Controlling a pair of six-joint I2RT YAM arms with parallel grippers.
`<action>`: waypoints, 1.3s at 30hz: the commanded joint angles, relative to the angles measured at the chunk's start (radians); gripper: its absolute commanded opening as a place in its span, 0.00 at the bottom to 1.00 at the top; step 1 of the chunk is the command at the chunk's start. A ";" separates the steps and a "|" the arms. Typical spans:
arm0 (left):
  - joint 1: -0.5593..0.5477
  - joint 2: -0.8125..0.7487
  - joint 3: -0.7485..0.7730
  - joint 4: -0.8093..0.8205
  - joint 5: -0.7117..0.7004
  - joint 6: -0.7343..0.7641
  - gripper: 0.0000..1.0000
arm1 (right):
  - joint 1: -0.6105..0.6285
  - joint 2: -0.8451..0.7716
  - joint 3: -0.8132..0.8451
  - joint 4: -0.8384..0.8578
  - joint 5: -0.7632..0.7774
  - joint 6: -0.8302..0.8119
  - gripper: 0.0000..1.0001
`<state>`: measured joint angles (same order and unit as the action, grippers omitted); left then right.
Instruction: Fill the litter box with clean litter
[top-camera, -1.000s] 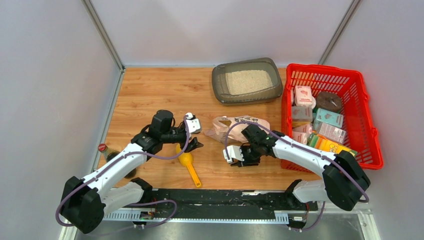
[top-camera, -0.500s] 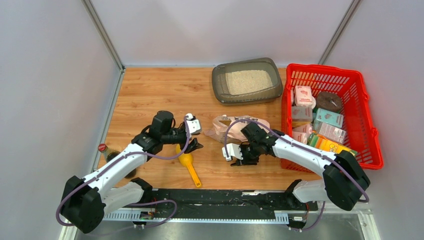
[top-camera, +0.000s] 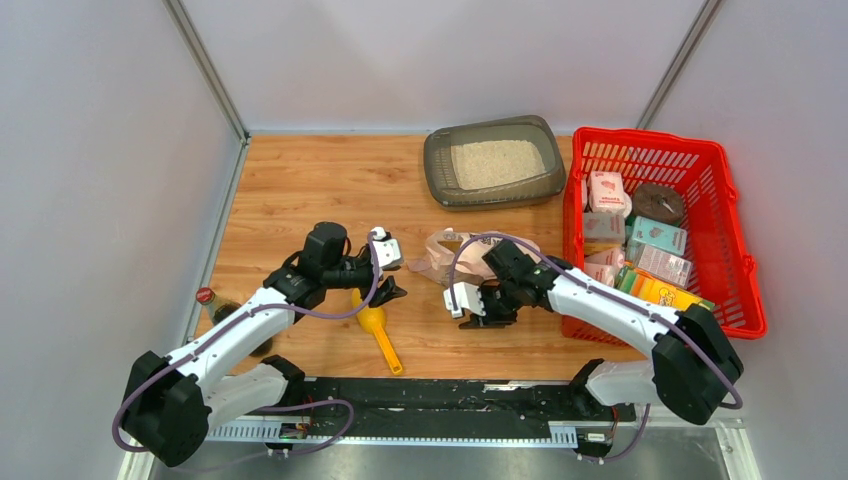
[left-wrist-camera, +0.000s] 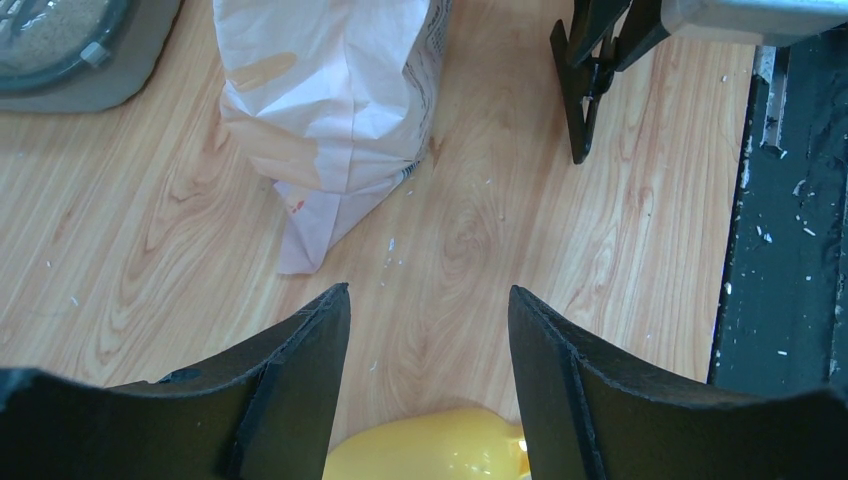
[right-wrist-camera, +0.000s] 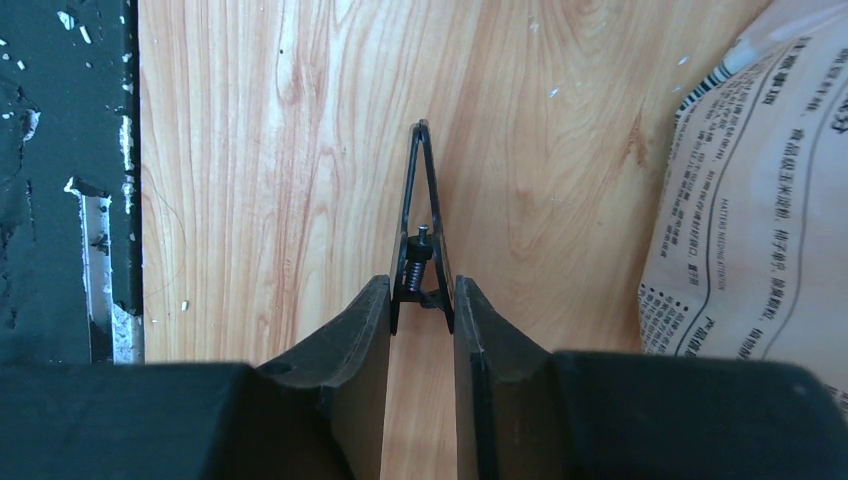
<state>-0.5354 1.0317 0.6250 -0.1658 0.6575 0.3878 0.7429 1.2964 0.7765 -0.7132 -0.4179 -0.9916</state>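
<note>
The dark grey litter box (top-camera: 436, 172) stands at the back of the table with pale clean litter (top-camera: 497, 162) in it; its corner (left-wrist-camera: 95, 85) shows in the left wrist view. A crumpled paper litter bag (top-camera: 470, 250) (left-wrist-camera: 330, 100) (right-wrist-camera: 750, 230) lies mid-table. My left gripper (top-camera: 388, 290) (left-wrist-camera: 430, 300) hangs open well above the table by the bowl of a yellow scoop (top-camera: 378, 330) (left-wrist-camera: 430, 450), touching nothing. Near the front edge, my right gripper (top-camera: 488, 312) (right-wrist-camera: 422, 290) is shut on the handles of a black clip (right-wrist-camera: 420, 200) (left-wrist-camera: 583, 100) that points down at the wood.
A red mesh basket (top-camera: 745, 262) full of boxes stands at the right. A bottle with a red cap (top-camera: 205, 297) lies by the left wall. The black base rail (top-camera: 440, 395) runs along the near edge. Stray granules dot the wood.
The right gripper has drifted a little left and away from the edge, its jaws closing in round the clip. The left arm has stayed still.
</note>
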 joint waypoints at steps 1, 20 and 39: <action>-0.002 -0.004 -0.005 0.037 0.031 -0.018 0.67 | 0.000 -0.036 0.017 0.017 -0.004 -0.010 0.08; -0.001 0.004 0.030 -0.003 0.019 0.022 0.67 | -0.033 -0.098 0.197 -0.110 0.022 0.051 0.63; -0.003 0.226 0.355 0.230 -0.026 -0.226 0.68 | -0.037 -0.223 0.224 0.342 0.353 0.099 0.73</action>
<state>-0.5354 1.2049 0.8875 -0.0166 0.6098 0.2901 0.7078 1.0637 0.9947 -0.5251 -0.1238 -0.8825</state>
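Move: The black clip is still pinched in the right fingers just above the table, its middle about 2 cm left and 2 cm below. From that hand the open litter bag stands about 12 cm ahead, 2 cm left and 2 cm higher, with the litter box some 29 cm ahead, 1 cm right. For the left hand, the bag is about 7 cm ahead, 14 cm right and 6 cm lower; the yellow scoop lies 6 cm back, 4 cm left, 10 cm below. The clip is let go as the right fingers open wide almost in place, barely sinking; then that hand lifts fast about 17 cm and swings some 10 cm forward to hang over the bag, its fingers tipping up over 30 degrees. Late on, the left hand, still open, rises about 8 cm while going nearly as far forward, and somewhat right, above the bag's left end. ##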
